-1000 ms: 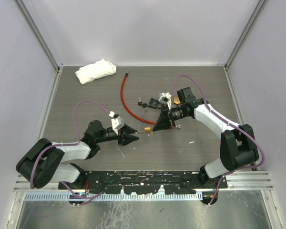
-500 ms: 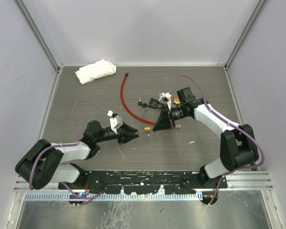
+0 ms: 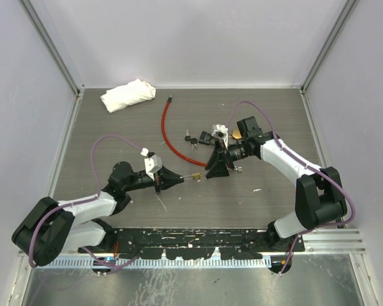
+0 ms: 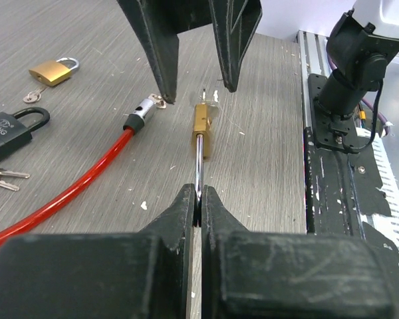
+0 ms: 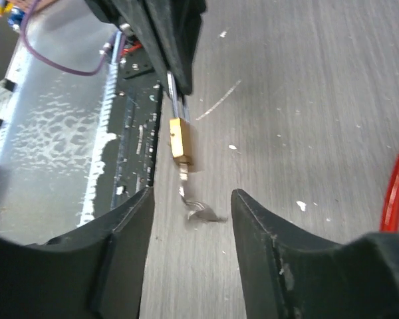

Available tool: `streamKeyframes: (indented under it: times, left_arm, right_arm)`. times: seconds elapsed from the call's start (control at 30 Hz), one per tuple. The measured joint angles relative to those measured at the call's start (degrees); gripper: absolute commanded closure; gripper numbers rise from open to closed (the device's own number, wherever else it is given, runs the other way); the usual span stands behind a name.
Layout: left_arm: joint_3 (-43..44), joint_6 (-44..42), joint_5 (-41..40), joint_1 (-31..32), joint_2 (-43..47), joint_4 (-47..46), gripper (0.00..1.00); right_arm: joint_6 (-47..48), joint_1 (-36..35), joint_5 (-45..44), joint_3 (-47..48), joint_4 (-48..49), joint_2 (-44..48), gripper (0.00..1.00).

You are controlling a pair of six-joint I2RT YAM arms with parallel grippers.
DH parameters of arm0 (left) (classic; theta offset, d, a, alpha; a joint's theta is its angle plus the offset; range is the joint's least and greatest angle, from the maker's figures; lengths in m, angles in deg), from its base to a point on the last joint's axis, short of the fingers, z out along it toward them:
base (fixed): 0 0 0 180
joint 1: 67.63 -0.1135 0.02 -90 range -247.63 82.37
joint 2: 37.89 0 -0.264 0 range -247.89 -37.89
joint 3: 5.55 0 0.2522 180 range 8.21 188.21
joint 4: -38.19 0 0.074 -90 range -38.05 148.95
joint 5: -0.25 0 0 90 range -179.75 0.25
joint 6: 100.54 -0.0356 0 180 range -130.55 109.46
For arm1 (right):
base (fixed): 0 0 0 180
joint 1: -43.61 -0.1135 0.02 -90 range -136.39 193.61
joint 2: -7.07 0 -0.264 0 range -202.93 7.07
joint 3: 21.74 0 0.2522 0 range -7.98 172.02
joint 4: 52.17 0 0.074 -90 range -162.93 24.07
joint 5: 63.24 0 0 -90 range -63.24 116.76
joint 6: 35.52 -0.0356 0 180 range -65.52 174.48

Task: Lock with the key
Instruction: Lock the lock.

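A small brass padlock (image 3: 196, 175) hangs well above the table between the two grippers. My left gripper (image 4: 199, 199) is shut on its steel shackle (image 4: 198, 163), and the brass body (image 4: 202, 129) points away from it. The key (image 5: 186, 175) sticks out of the far end of the lock (image 5: 180, 139), with its wire ring (image 5: 203, 212) dangling. My right gripper (image 5: 191, 199) is open, one finger on each side of the key ring and touching neither. In the top view it (image 3: 217, 171) sits just right of the lock, opposite the left gripper (image 3: 180, 179).
A red cable (image 3: 169, 137) curves across the table behind the lock. A black padlock with keys (image 4: 10, 126) and another brass padlock (image 4: 53, 70) lie beyond it. A white cloth (image 3: 127, 94) sits at the back left. Metal rails bound the table's sides.
My left gripper has shut on the padlock's shackle. The right gripper has opened and let go of the key.
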Motion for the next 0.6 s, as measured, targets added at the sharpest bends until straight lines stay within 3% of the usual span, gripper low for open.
streamKeyframes:
  times: [0.17,0.33,0.43,0.6]
  left_arm:
    - [0.0,-0.98,-0.55,-0.11,6.58,7.34,1.0]
    - [0.0,-1.99,-2.08,0.46,13.84,14.51,1.0]
    - [0.0,-2.16,-3.04,1.99,16.17,16.83,1.0]
    - [0.0,-0.42,-4.33,4.5,16.72,18.45,1.0]
  right_arm:
    - [3.3,1.14,-6.29,-0.02,-0.37,4.37,0.23]
    - [9.86,3.8,-6.21,-3.23,1.51,13.81,0.03]
    - [15.93,4.0,-2.95,-8.09,2.12,19.32,0.02]
    - [23.26,3.89,0.7,-10.27,0.57,19.61,0.02]
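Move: The brass lock, key in it, hangs by its shackle from the left fingers, body about 5 cm right of the left hand and 1 cm ahead; from the right hand, about 5 cm left, 1 cm back and slightly lower. Some 15 cm below the right hand on the table, the black padlock lies roughly 13 cm ahead and the red cable's metal end about 3 cm ahead, 7 cm right. Opening wide, the right hand leaves the key rightward and up, rolling 30 degrees; left draws lock 3 cm back. ##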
